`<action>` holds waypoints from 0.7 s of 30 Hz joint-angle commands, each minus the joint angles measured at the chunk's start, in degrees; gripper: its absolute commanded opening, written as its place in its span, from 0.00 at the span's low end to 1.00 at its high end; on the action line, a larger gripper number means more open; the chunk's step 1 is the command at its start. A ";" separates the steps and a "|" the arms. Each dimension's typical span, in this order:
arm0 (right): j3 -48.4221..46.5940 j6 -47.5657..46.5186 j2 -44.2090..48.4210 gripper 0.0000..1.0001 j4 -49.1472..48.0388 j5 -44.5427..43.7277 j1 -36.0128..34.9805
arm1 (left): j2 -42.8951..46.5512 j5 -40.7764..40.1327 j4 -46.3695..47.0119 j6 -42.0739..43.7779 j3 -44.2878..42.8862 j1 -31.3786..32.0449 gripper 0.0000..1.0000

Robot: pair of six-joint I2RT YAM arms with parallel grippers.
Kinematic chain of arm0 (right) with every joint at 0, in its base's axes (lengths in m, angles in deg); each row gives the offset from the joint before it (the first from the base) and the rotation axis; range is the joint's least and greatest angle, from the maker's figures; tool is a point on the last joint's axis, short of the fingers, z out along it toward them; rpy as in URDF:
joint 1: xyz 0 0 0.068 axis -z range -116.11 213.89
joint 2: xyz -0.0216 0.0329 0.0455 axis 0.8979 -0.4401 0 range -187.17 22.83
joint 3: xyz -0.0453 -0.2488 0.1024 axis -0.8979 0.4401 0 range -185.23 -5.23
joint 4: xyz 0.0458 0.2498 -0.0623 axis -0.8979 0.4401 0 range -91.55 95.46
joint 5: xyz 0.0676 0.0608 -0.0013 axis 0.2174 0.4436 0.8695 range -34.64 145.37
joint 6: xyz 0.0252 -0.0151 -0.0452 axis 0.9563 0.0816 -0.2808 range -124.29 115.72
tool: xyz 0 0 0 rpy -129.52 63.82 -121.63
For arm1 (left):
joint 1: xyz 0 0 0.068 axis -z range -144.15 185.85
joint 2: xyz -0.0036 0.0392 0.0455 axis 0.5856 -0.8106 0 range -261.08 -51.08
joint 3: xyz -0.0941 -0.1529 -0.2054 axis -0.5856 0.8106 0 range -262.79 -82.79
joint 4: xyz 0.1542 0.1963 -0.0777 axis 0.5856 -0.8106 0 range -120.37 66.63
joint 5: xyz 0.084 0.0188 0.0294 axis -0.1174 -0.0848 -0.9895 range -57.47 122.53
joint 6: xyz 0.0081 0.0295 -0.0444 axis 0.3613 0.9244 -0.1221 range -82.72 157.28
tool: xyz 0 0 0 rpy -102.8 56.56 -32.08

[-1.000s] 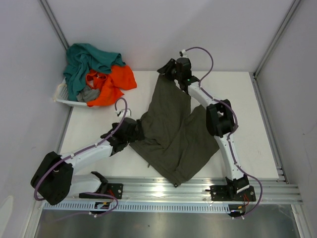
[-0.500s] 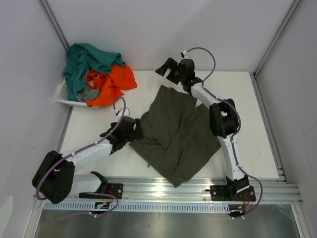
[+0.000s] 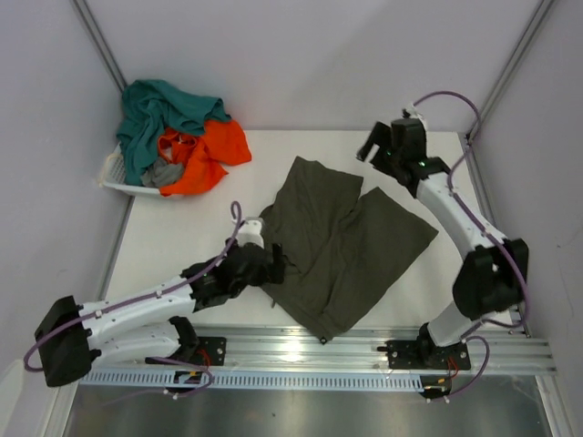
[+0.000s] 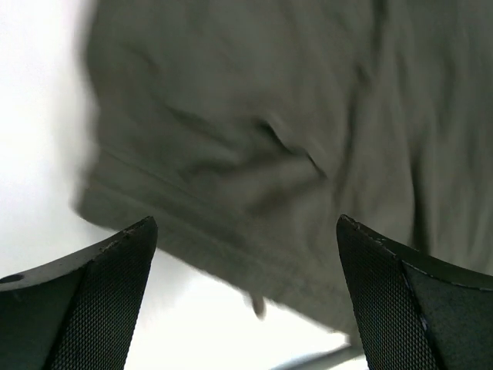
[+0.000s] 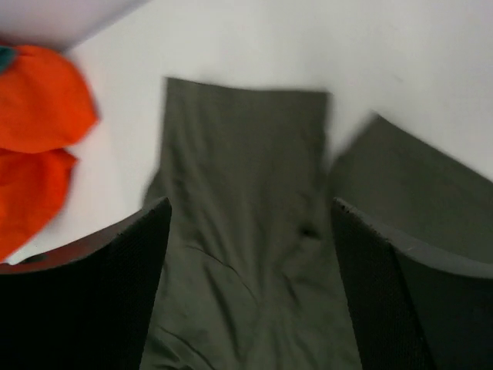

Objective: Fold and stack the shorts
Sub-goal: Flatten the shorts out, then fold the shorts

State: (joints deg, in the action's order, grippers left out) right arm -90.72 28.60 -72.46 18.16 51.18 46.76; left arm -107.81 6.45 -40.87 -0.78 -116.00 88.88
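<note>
The dark olive-green shorts [image 3: 342,241] lie spread on the white table [image 3: 182,228], both legs pointing to the back. My left gripper [image 3: 273,262] hovers open at their left waist edge; its wrist view shows the cloth [image 4: 254,131] and the waist hem between the spread fingers [image 4: 100,293], with nothing gripped. Over the back right of the table my right gripper [image 3: 375,146] stands open, apart from the shorts. Its wrist view looks down on the two legs [image 5: 246,193] below. More shorts in teal [image 3: 159,114], orange [image 3: 205,150] and grey [image 3: 164,173] are heaped in the basket.
The white plastic basket [image 3: 114,180] sits at the back left corner against the wall. Orange cloth [image 5: 38,139] hangs over its side toward the table. A metal rail [image 3: 301,346] runs along the near edge, and walls close in the left, back and right.
My right gripper opened, let go of the shorts' leg and swung away to the back right. The leg now lies flat. My left arm slid nearer along the waist edge.
</note>
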 commanded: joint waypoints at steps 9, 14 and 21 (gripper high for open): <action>29.06 -2.65 29.98 0.77 15.97 -5.84 22.11 | -7.86 -9.51 -9.58 -9.40 -8.17 30.96 0.99; 36.34 -4.23 26.74 0.73 12.47 0.22 27.84 | -19.72 -10.65 -11.24 -9.31 -14.85 36.43 0.99; 43.12 -4.32 20.85 0.67 0.96 3.48 30.66 | -26.94 -9.94 -8.70 -8.69 -16.71 37.93 0.99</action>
State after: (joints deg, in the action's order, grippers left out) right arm -48.67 25.01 -50.71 26.99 52.10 77.08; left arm -134.09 -1.62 -50.44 -8.78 -131.30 126.23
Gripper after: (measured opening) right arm 0.682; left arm 0.993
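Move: The shorts' right-hand corner lies roughly 20 cm right of the right hand, 12 cm back and 21 cm below it; the nearer corner of the right leg's hem is about 3 cm right and 2 cm ahead, and the left leg's hem corner 5 cm straight ahead. From the left hand, the waistband's near corner is some 17 cm back, 12 cm right and 9 cm down; the drawcord is 8 cm back and 1 cm left, the waistband's left end 4 cm ahead and 9 cm left. The shorts' two right-side corners are approached by both hands at once. The right swings about 20 cm right and nearly as far back, then drops steeply, some 18 cm in all, tipping down and turning clockwise as its fingers partly close. The left, wide open, draws back and right along the waistband towards its near corner, turning clockwise and sinking a little late on. ##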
